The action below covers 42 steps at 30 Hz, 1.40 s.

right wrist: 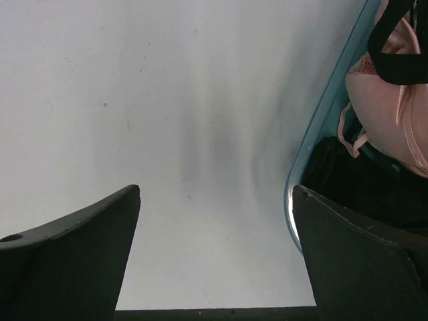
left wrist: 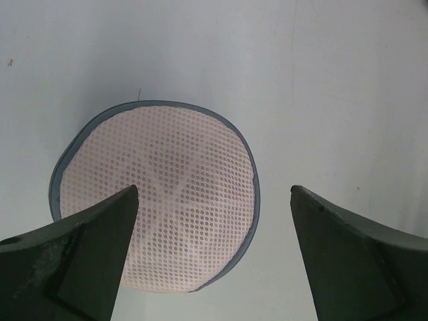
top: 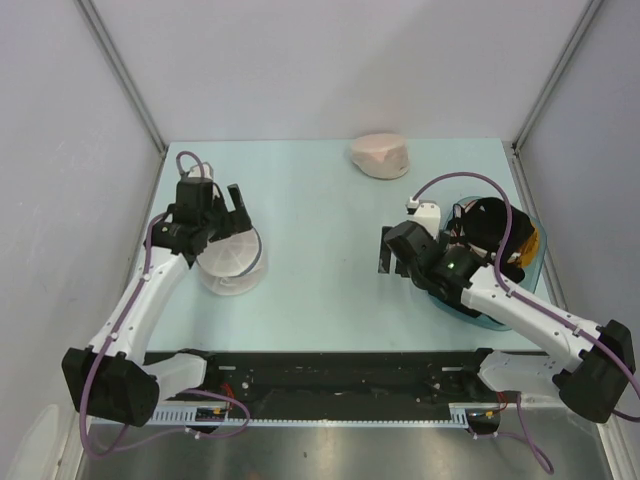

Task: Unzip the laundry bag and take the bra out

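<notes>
The cream-beige laundry bag [top: 380, 155] lies shut at the far back of the table, away from both grippers. A pale pink bra [right wrist: 391, 114] lies in the teal-blue basket [right wrist: 322, 124], partly under a black strap. In the top view it is mostly hidden by my right gripper and arm. My right gripper [top: 388, 255] is open and empty over bare table just left of the basket; its view [right wrist: 215, 197] shows the basket rim by the right finger. My left gripper [top: 225, 222] is open and empty above a round mesh pouch [left wrist: 160, 194].
The whiter round disc pouch [top: 231, 263] has a grey rim and lies at the left. The basket [top: 537, 252] at the right holds black clothing [top: 490, 225]. Grey walls enclose the table on three sides.
</notes>
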Tool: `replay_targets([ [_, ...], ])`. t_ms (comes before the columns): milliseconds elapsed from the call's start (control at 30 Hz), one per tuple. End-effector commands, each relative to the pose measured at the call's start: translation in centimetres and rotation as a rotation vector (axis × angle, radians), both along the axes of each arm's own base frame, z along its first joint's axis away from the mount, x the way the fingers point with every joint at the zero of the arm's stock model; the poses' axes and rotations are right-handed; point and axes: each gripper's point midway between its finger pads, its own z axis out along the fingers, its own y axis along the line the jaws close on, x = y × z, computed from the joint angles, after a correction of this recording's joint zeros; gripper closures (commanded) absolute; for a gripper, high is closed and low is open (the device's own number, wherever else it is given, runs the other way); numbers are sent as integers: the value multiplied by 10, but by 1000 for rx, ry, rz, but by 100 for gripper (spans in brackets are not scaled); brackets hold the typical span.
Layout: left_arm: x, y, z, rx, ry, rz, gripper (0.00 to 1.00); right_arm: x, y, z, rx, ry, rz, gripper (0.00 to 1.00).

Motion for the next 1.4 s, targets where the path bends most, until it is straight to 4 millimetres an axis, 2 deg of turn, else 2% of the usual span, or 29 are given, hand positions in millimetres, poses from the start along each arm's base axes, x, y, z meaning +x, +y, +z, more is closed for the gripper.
replay_targets([
  [0, 6, -5, 31, -18, -98, -38, 0, 3, 5, 21, 14, -73, 3, 0],
  [233, 5, -11, 43, -45, -166, -73, 0, 2, 15, 24, 25, -81, 51, 0],
  [433, 2, -29, 48, -82, -178, -183, 0, 3, 28, 26, 40, -89, 104, 0],
  [533, -2, -34, 52, -85, -191, -213, 0, 10, 37, 33, 63, -123, 137, 0],
  [567, -3, -36, 52, -84, -193, -227, 0, 18, 43, 42, 99, -159, 142, 0],
  [667, -6, -47, 51, -97, -192, -270, 0, 50, 42, 59, 198, -222, 113, 0],
  [700, -7, -49, 50, -97, -192, -275, 0, 58, 45, 60, 258, -206, 123, 0],
  [733, -7, -50, 47, -96, -179, -277, 0, 77, 28, 64, 297, -219, 64, 0],
  [800, -9, -53, 46, -99, -172, -286, 0, 102, 27, 69, 393, -237, 36, 1],
  [833, -10, -54, 43, -97, -161, -288, 0, 117, 12, 72, 410, -255, -13, 2],
  [900, -12, -56, 41, -96, -152, -296, 0, 144, 14, 78, 447, -283, -40, 2],
  [933, -13, -56, 40, -94, -146, -297, 0, 158, 7, 79, 449, -292, -74, 2],
  [967, -14, -56, 39, -91, -145, -301, 0, 171, 6, 91, 458, -327, -93, 3],
  [1000, -14, -55, 38, -85, -141, -298, 0, 186, 5, 79, 454, -308, -126, 2],
  [1067, -15, -55, 36, -78, -135, -302, 0, 207, -4, 78, 466, -330, -185, 2],
  [1100, -16, -55, 36, -76, -134, -305, 0, 221, -3, 68, 483, -320, -213, 3],
  [1200, -19, -57, 34, -68, -126, -330, 0, 250, -6, 71, 542, -376, -251, 3],
  [1233, -19, -58, 33, -66, -122, -332, 0, 264, -4, 62, 569, -386, -267, 4],
  [1300, -22, -61, 32, -73, -119, -345, 1, 280, -4, 64, 605, -415, -282, 4],
  [1333, -23, -62, 31, -75, -115, -350, 0, 291, -2, 49, 626, -405, -306, 5],
  [1367, -24, -64, 29, -76, -110, -357, 0, 297, -3, 45, 636, -407, -325, 6],
])
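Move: The laundry bag at the table's far edge lies some 37 cm ahead of the right hand, about 5 cm to its left and 13 cm lower; the basket's middle is roughly 6 cm ahead of that hand, 21 cm to its right and 12 cm below. From the left hand the laundry bag is about 31 cm ahead, 41 cm right and 16 cm down. The flat mesh bag sits nearly under the left hand, 3 cm ahead, 4 cm left, 19 cm below. Forward goes the right hand, after a slow drift of about 3 cm left that it then takes back: a fast sweep of some 25 cm towards the laundry bag, arriving slightly higher and sinking at the end. Its left side rolls up, the fingers tip upward and turn clockwise, staying open. The left hand shifts right and up, clear of the flat mesh bag, still open. ##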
